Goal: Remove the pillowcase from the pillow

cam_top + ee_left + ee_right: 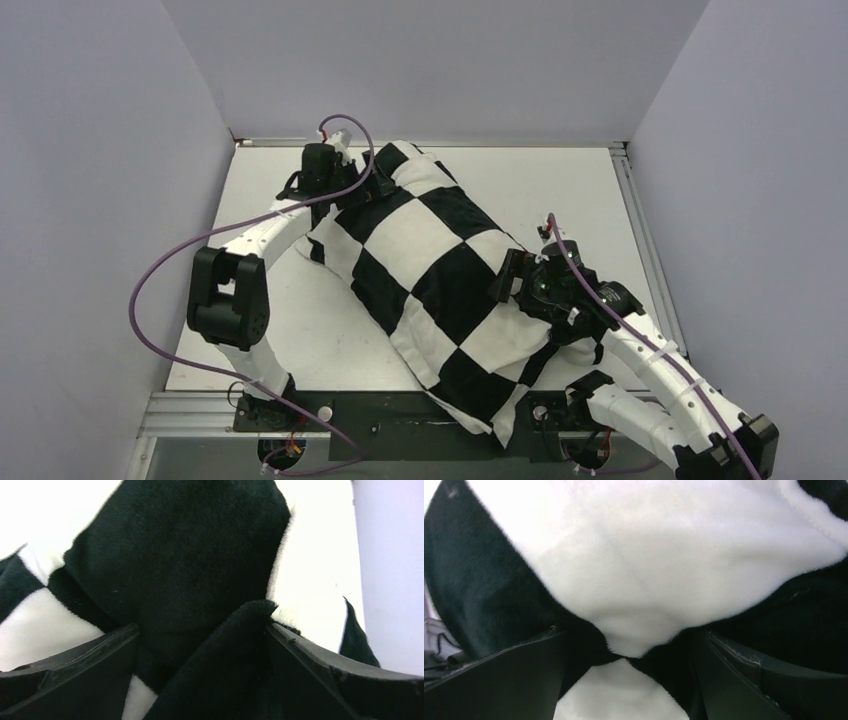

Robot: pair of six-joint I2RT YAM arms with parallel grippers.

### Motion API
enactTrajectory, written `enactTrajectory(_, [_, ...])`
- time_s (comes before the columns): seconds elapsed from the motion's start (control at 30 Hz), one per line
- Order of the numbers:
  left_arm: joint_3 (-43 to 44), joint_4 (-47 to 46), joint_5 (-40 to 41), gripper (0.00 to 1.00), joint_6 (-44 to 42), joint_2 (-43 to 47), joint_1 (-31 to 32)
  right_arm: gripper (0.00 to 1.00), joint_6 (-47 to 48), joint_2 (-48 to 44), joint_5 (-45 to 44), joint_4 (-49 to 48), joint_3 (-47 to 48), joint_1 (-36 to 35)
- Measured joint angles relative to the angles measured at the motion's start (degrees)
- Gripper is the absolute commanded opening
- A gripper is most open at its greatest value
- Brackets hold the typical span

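Note:
The black and white checkered pillowcase (430, 260) lies stuffed and slanted across the table, from the far left to the near edge, where its limp end hangs over the rail. The pillow is hidden inside it. My left gripper (365, 185) is at the case's far-left end, open, with a black fold (210, 650) bulging between its wide-set fingers (80, 665). My right gripper (515, 280) presses on the case's right side, open, with black and white plush (634, 595) filling the gap between its fingers (744, 680).
The white tabletop (290, 320) is boxed in by grey walls at the left, back and right. A metal rail (200, 410) runs along the near edge. Purple cables (150, 290) loop off both arms.

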State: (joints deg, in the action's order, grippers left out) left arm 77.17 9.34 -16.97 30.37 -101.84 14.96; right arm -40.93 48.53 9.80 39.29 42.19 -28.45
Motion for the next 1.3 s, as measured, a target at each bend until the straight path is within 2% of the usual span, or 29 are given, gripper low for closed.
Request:
enactTrajectory(0.17, [-12.41,-11.52,-2.40,0.96,5.46,7.04,-0.63,0.90,4.61,11.06,-1.97,-2.51,5.16,1.42])
enactTrajectory(0.3, [-19.71,-16.28,-3.02,0.96,8.22,13.03,-0.68,0.90,8.98,21.20,-3.34,-5.27,12.09,4.42])
enactTrajectory(0.5, [-28.26,-17.09,-2.27,0.96,10.86,22.18,1.20,0.90,13.18,32.15,-5.90,-12.33,21.24,9.73])
enactTrajectory(0.77, [-35.56,-13.40,0.92,0.96,14.64,33.40,12.28,0.90,15.80,43.41,-7.04,-20.63,32.50,12.26])
enactTrajectory(0.9, [-36.28,-6.36,1.70,0.96,15.61,39.12,14.36,0.90,17.05,44.83,-6.34,-22.51,34.34,12.35])
enactTrajectory(1.03, [-34.97,2.38,6.64,0.96,13.99,44.26,14.29,0.90,18.36,43.58,-5.31,-22.29,34.05,12.33])
enactTrajectory(1.2, [-30.77,12.09,13.16,0.96,11.04,49.05,13.09,0.90,20.31,36.50,-4.20,-20.96,29.53,11.85])
enactTrajectory(1.3, [-29.09,15.34,15.26,0.96,9.60,51.01,9.99,0.90,21.31,30.73,-4.00,-18.91,26.53,10.73])
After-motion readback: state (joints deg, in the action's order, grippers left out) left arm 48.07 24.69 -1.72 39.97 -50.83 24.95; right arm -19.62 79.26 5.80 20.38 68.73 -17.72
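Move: The left gripper is open and sunk into the far-left part of the checkered pillow, whose middle lies about 27 cm back and 13 cm to its right. The pillowcase's left corner is roughly 17 cm back and 14 cm left of this gripper. From the open right gripper, on the pillow's right side, the middle is level with it, some 12 cm left and 5 cm lower; a crumpled flap lies about 15 cm back and 14 cm right. Spin the pillow counter-clockwise with both grippers left open. Drag its far end back towards the base with the left gripper, about 20 cm, rising near the end and swinging slightly left to lift off. Meanwhile push the right side forward some 25 cm with the right gripper, tilting its fingers up about 20 degrees, then draw it back around 6 cm while rising. ##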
